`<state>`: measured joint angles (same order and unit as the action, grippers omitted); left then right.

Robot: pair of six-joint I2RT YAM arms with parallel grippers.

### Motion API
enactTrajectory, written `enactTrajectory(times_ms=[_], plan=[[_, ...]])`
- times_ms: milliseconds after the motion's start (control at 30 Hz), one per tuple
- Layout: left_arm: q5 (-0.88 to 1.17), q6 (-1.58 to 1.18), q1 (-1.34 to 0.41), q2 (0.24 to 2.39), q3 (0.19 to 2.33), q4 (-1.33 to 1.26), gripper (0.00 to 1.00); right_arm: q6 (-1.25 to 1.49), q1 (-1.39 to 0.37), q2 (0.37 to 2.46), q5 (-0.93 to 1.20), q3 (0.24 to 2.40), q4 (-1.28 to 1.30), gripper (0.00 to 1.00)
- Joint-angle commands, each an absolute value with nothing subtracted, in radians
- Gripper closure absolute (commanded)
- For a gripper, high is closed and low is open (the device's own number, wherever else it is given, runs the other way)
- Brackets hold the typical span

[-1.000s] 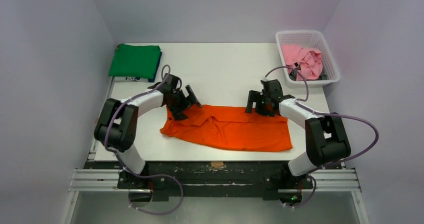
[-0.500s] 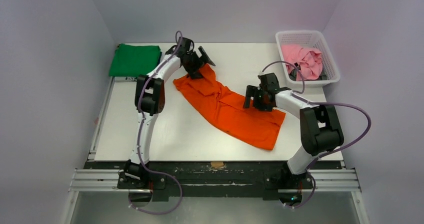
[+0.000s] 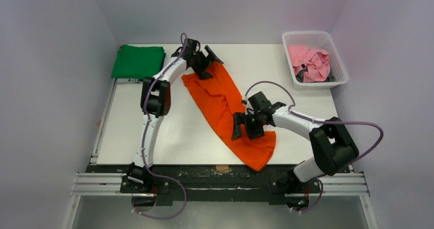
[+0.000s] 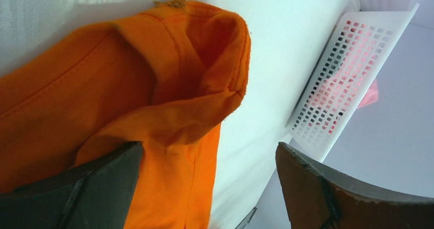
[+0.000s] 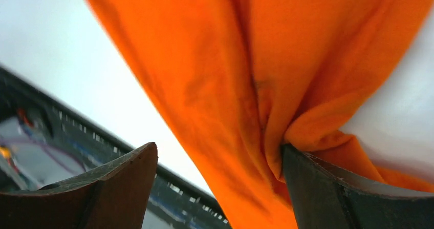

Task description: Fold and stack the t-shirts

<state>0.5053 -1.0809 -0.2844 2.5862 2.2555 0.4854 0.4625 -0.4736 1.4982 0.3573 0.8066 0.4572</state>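
The bright orange t-shirt (image 3: 225,111) lies in a long diagonal strip from the back middle to the table's near edge. My left gripper (image 3: 209,64) stands open at its far end; in the left wrist view the orange cloth (image 4: 153,85) lies under one finger and spreads between the wide jaws of that gripper (image 4: 207,152). My right gripper (image 3: 246,131) hovers open over the strip's near part; in the right wrist view the shirt (image 5: 230,75) runs between the jaws of that gripper (image 5: 217,149), bunched against one finger (image 5: 327,188). A folded green t-shirt (image 3: 138,61) rests at the back left. A pink t-shirt (image 3: 309,62) lies crumpled in the basket.
The white lattice basket (image 3: 315,34) stands at the back right corner and shows close beside the left gripper's view (image 4: 348,80). The shirt's near end (image 3: 256,160) reaches the table's front edge, with the black rail (image 3: 220,180) just below. Grey walls enclose three sides.
The left arm swung to the back of the table, pulling the shirt's end with it. The shirt turned from lying crosswise to diagonal. The right gripper moved nearer and leftward.
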Motion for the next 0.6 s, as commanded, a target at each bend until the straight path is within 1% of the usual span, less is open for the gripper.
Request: enactTrajectory(times_ms=[0, 67, 167, 267, 433, 500, 567], plan=[[0.51, -1.102, -0.299, 2.638, 2.278, 0.46, 0.0, 0.449, -0.622, 1.464, 0.47, 0.846, 0.586, 0.11], [0.527, -1.092, -0.299, 2.621, 2.275, 0.46, 0.0, 0.439, -0.635, 1.423, 0.414, 0.887, 0.625, 0.11], [0.526, -1.04, -0.298, 2.554, 2.256, 0.466, 0.0, 0.424, -0.636, 1.384, 0.219, 0.973, 0.679, 0.1], [0.516, -0.978, -0.298, 2.463, 2.255, 0.474, 0.0, 0.434, -0.636, 1.388, 0.069, 1.057, 0.654, 0.09], [0.535, -0.852, -0.298, 2.287, 2.277, 0.54, 0.0, 0.382, -0.634, 1.501, 0.04, 1.192, 0.471, 0.09], [0.489, -0.785, -0.295, 2.183, 2.217, 0.601, 0.0, 0.348, -0.635, 1.585, 0.034, 1.278, 0.438, 0.09], [0.409, -0.73, -0.282, 2.052, 2.078, 0.631, 0.0, 0.3, -0.634, 1.681, 0.028, 1.371, 0.419, 0.09]])
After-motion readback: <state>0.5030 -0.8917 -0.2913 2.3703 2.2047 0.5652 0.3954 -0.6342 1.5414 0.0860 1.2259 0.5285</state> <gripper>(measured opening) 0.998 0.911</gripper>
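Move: The right hand has one open finger on the orange t-shirt's near part; the shirt's middle lies about 11 cm ahead of this hand, 9 cm to its left and 2 cm below. The table's front edge is some 14 cm behind it. The left hand rests open at the shirt's far end, with the shirt's middle roughly 19 cm back, 6 cm to its right and 3 cm lower; the green stack sits about 34 cm to its left and 2 cm farther out. Backwards first and slightly left, the right hand drags the t-shirt's near end about 5 cm with its open finger, then lifts off and swings up some 11 cm and forward towards the shirt's middle, fingertips tilting forward. The left hand stays on the far end through the drag, then comes free, rising about 9 cm while still wide open. ##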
